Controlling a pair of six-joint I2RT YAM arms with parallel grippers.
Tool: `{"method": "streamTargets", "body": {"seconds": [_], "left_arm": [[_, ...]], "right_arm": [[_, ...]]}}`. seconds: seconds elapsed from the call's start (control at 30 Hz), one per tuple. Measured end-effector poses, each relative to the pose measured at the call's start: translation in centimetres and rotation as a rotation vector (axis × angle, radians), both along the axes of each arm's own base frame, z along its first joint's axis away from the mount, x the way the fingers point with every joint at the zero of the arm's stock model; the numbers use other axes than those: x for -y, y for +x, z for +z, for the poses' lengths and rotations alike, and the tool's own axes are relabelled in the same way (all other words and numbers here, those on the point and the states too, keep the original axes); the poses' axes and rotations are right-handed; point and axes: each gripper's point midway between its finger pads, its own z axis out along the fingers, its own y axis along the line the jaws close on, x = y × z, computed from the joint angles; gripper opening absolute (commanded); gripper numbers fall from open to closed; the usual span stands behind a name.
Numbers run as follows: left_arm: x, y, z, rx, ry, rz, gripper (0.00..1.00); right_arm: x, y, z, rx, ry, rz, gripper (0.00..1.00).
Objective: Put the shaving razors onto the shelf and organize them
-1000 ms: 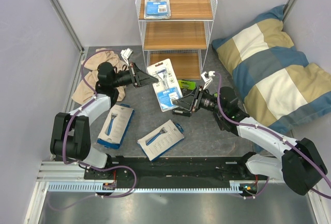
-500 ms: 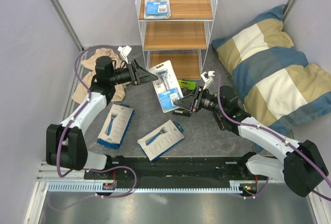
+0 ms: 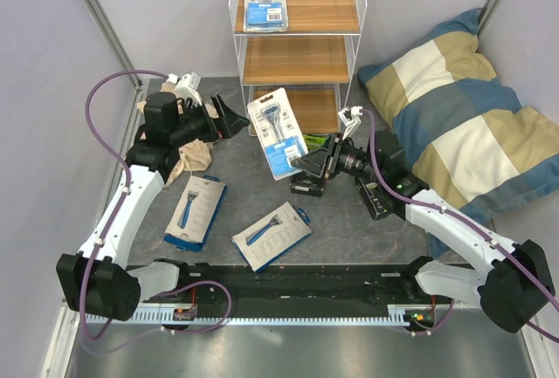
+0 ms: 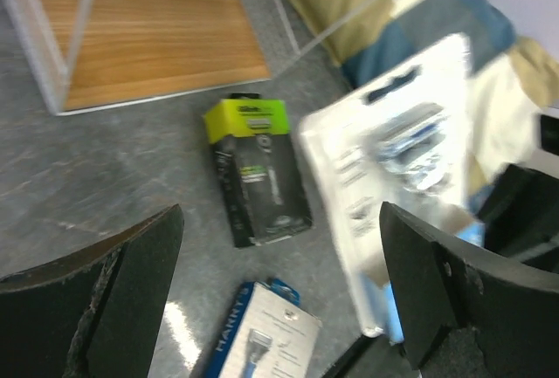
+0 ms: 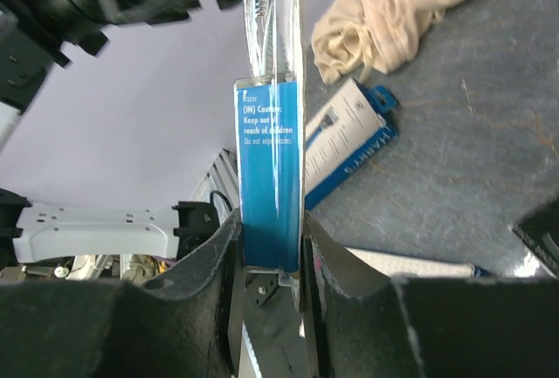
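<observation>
The shelf (image 3: 297, 59) stands at the back, with one white-and-blue blister card (image 3: 265, 5) on its top board. My right gripper (image 3: 306, 163) is shut on the lower blue edge of a second blister card (image 3: 277, 132) and holds it tilted up in front of the shelf's bottom board (image 4: 148, 29). The wrist view shows that card (image 5: 271, 147) edge-on between the right gripper (image 5: 269, 251). My left gripper (image 3: 229, 117) stands open to the left of the card, apart from it. Two white packs (image 3: 194, 212) (image 3: 272, 235) lie flat on the floor. A black-and-green box (image 4: 258, 173) lies near the shelf.
A large striped pillow (image 3: 454, 125) fills the right side. A beige cloth (image 3: 188, 155) lies crumpled under the left arm. Grey walls close in the left and back.
My left gripper opened, let go of the blister card and drew back to the left. The right gripper kept its hold and raised the card a little toward the shelf.
</observation>
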Motion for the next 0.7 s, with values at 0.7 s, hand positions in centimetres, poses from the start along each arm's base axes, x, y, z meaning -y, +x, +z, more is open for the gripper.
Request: {"method": "streamTargets", "body": {"seconds": [0.7], "left_arm": [[-2.5, 0.8, -2.2, -0.054, 0.099, 0.141, 0.99]], "right_arm": [[0.7, 5.5, 14.7, 0.23, 0.08, -0.084, 0.18]]}}
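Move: The razor pack is already pinched in the right hand. The middle of the rack's top shelf lies about 28 cm ahead of that hand, roughly level sideways and some 13 cm higher; the razor pack already up there sits about 8 cm left of that middle. The black-green box is on the table about 14 cm ahead of the right hand, 2 cm right and 23 cm down. From the empty left hand the top shelf is about 19 cm ahead, 15 cm right and 11 cm up. Keeping its pinch on the lower end of the razor pack, the right hand lifts it about 15 cm, nearly straight up at first and then also forward, some 5 cm in all, towards the rack, while the wrist tips the forward side up by nearly 15 degrees. The left hand, already empty and wide open, eases 2 to 3 cm farther left away from the pack and sinks a couple of centimetres, turning slightly counter-clockwise before it settles. ##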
